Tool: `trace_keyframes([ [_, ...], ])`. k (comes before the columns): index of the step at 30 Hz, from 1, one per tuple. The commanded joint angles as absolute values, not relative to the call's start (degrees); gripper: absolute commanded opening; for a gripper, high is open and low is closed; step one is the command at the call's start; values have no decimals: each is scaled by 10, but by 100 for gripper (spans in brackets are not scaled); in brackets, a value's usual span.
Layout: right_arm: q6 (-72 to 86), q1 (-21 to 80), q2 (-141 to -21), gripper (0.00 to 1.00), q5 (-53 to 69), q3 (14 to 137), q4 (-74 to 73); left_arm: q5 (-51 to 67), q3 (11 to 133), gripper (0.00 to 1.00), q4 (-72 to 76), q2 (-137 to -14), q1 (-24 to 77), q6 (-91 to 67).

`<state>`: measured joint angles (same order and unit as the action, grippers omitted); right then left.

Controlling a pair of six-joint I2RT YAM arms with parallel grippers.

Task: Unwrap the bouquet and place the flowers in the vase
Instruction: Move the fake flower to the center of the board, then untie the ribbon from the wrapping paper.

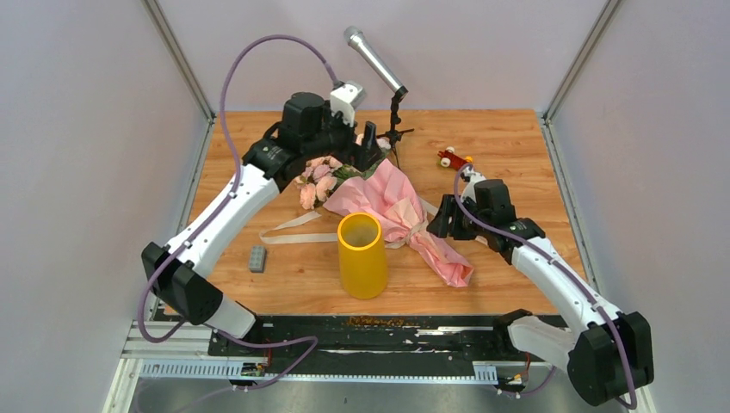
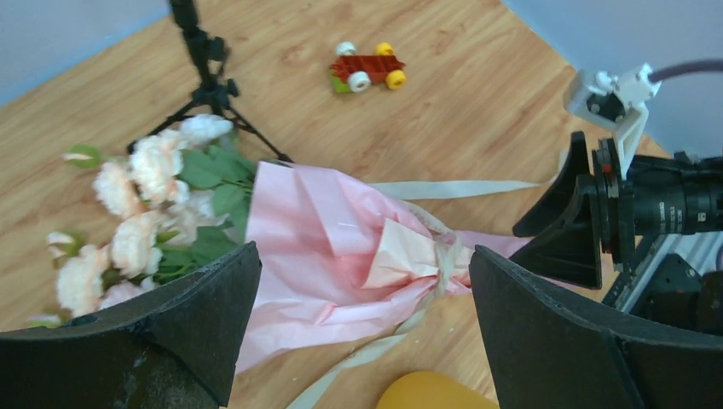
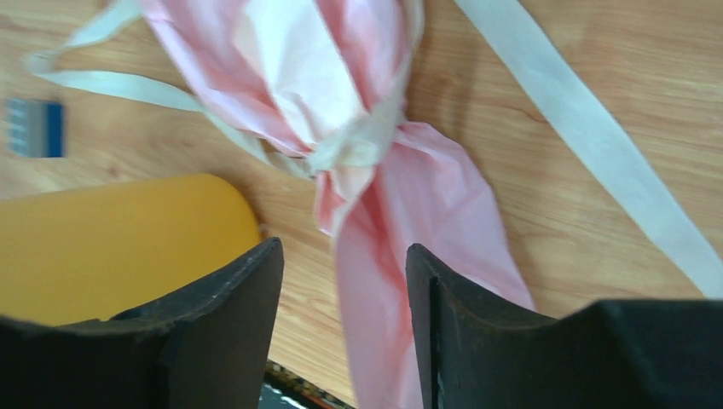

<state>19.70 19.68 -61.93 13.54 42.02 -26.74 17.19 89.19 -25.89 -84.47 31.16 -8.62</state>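
The bouquet (image 1: 392, 202) lies slantwise on the table, its pink wrapping paper (image 2: 328, 247) tied with a beige ribbon (image 3: 358, 149). Its flowers (image 1: 317, 176), pink and peach roses with green leaves (image 2: 141, 213), point to the back left. The yellow vase (image 1: 361, 255) stands upright just in front of it. My left gripper (image 1: 361, 153) hovers open and wide over the wrap's upper part (image 2: 365, 253). My right gripper (image 1: 443, 225) is open beside the ribbon knot. The paper's twisted tail (image 3: 426, 221) runs below the gap between its fingers (image 3: 343, 249); they are not pinching it.
A small grey block (image 1: 256, 258) lies left of the vase. Loose ribbon ends (image 1: 288, 228) trail across the wood. At the back stand a microphone on a black tripod (image 1: 392, 95) and a red toy car (image 1: 454, 159). Grey walls close in three sides.
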Motion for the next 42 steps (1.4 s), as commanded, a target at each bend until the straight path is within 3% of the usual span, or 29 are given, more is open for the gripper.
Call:
trace_keyframes([
  [1, 297, 198, -569, 52, 211, 412, -170, 161, 918, 98, -287, -886, 347, -62],
  [7, 373, 227, -554, 43, 209, 385, -103, 164, 894, 99, -240, -892, 352, -78],
  [17, 467, 314, -584, 41, 69, 321, -25, 121, 823, 99, -221, -852, 352, -64],
  [20, 480, 322, -598, 36, 46, 307, -7, 127, 821, 99, -220, -850, 352, -72],
  [31, 452, 373, -678, 26, -49, 317, 22, 133, 817, 100, -217, -840, 352, -79],
  [42, 425, 387, -734, 25, -88, 323, 38, 136, 816, 100, -216, -839, 352, -81],
])
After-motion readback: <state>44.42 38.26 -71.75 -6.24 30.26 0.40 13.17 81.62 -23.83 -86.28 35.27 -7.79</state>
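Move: The ribbon knot on the bouquet lies from the right gripper about 3 cm ahead, 5 cm to the left and 8 cm below. The yellow vase stands some 17 cm left and 8 cm back of that gripper, its middle level with it; the wrapping's narrow end lies 7 cm back, 5 cm right and 10 cm below. From the left gripper the knot is roughly 12 cm right, 6 cm back and 30 cm down, and the flower heads some 12 cm left, 7 cm ahead and 28 cm down. Bring the right gripper left in an arc, up about 5 cm first and then down some 10, to just short of the ribbon knot. Roll its left side up near 20 degrees and mostly back, turn slightly clockwise and narrow the fingers to about a quarter open. Sink the left gripper, wide open, about 7 cm towards the bouquet, then hold. ##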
